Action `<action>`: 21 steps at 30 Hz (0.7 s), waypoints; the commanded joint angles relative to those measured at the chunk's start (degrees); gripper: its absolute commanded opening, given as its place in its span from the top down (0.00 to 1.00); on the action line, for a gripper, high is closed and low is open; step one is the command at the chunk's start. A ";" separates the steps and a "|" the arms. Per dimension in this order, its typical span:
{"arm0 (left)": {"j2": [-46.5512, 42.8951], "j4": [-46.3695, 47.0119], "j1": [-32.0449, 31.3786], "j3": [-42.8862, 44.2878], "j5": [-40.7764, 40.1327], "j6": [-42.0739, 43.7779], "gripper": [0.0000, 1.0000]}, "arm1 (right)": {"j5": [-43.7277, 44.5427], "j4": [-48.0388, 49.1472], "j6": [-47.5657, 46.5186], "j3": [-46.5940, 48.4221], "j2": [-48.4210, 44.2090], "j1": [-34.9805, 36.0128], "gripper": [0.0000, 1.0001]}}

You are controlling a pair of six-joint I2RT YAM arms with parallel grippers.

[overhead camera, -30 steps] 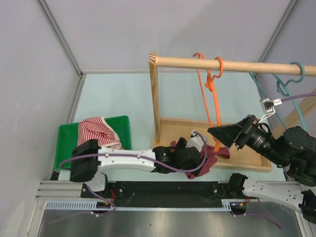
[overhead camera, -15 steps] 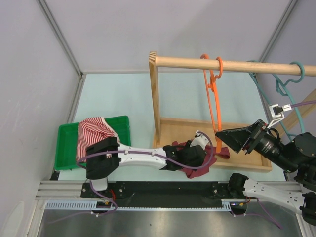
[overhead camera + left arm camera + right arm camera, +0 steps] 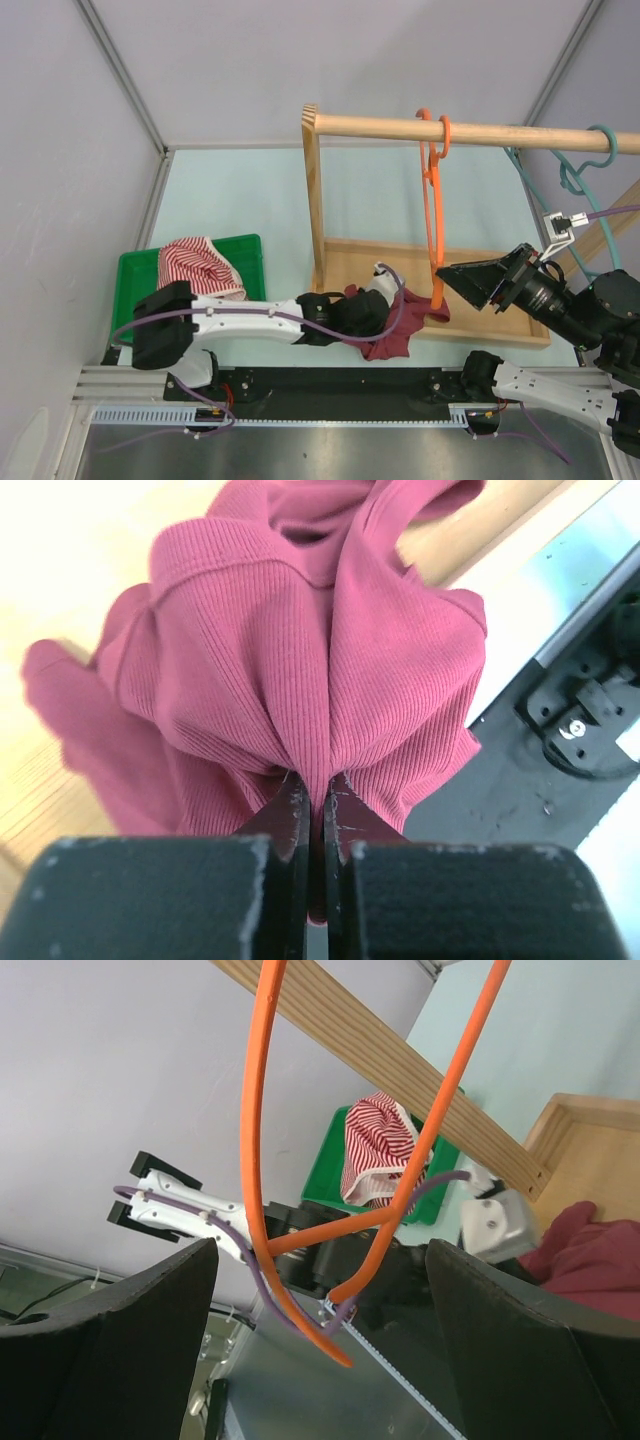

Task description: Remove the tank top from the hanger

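Note:
The maroon ribbed tank top (image 3: 398, 332) lies bunched over the front edge of the wooden rack base (image 3: 500, 275). My left gripper (image 3: 372, 312) is shut on a fold of it. In the left wrist view the fabric (image 3: 320, 650) is pinched between the closed fingertips (image 3: 322, 785). The orange hanger (image 3: 435, 215) hangs bare from the wooden rod (image 3: 500, 132), its lower end just above the top's right corner. My right gripper (image 3: 455, 272) stands open just right of the hanger's bottom. In the right wrist view the hanger (image 3: 255, 1140) hangs ahead of the open fingers (image 3: 110, 1350), and the top (image 3: 600, 1260) shows at lower right.
A green bin (image 3: 135, 275) with a red-and-white striped garment (image 3: 198, 265) sits at the left. A teal hanger (image 3: 565, 175) hangs at the rod's right end. The rack's upright post (image 3: 313, 200) stands behind my left wrist.
My left gripper has shut on the tank top and drawn it a little leftward. The orange hanger has swung right and hangs straighter. The right gripper backed off to the right.

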 commanded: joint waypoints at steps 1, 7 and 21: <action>-9.69 -3.09 -0.27 -2.81 -2.20 0.07 1.00 | 1.36 0.58 0.68 -0.14 -0.10 -0.13 0.10; -19.90 -5.19 -0.18 -10.89 -1.41 -2.21 1.00 | 2.59 -0.04 0.24 -0.06 -0.45 -0.13 0.10; -50.74 -22.77 26.58 -17.50 -4.92 -1.52 1.00 | 3.82 -1.27 -0.55 0.56 -0.45 -0.13 0.10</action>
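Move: The left hand already grips the maroon tank top over the wooden tray's near edge. The green bin it is headed for lies about 33 cm to its left, 6 cm farther out and some 5 cm lower. The striped top in the bin is some 32 cm left and 8 cm ahead; the foot of the rack's left post is about 12 cm left, 6 cm ahead and 8 cm down. From the right hand, the bin is roughly 37 cm left, 10 cm ahead and far below. Up first by some 4 cm, then fast to the left, the left hand carries the pinched tank top low past the near side of the rack's left post towards the green bin, about 18 cm leftward in all, swinging forward late by some 5 cm and turning roughly 20 degrees counter-clockwise. Its fingers stay shut on the cloth. ##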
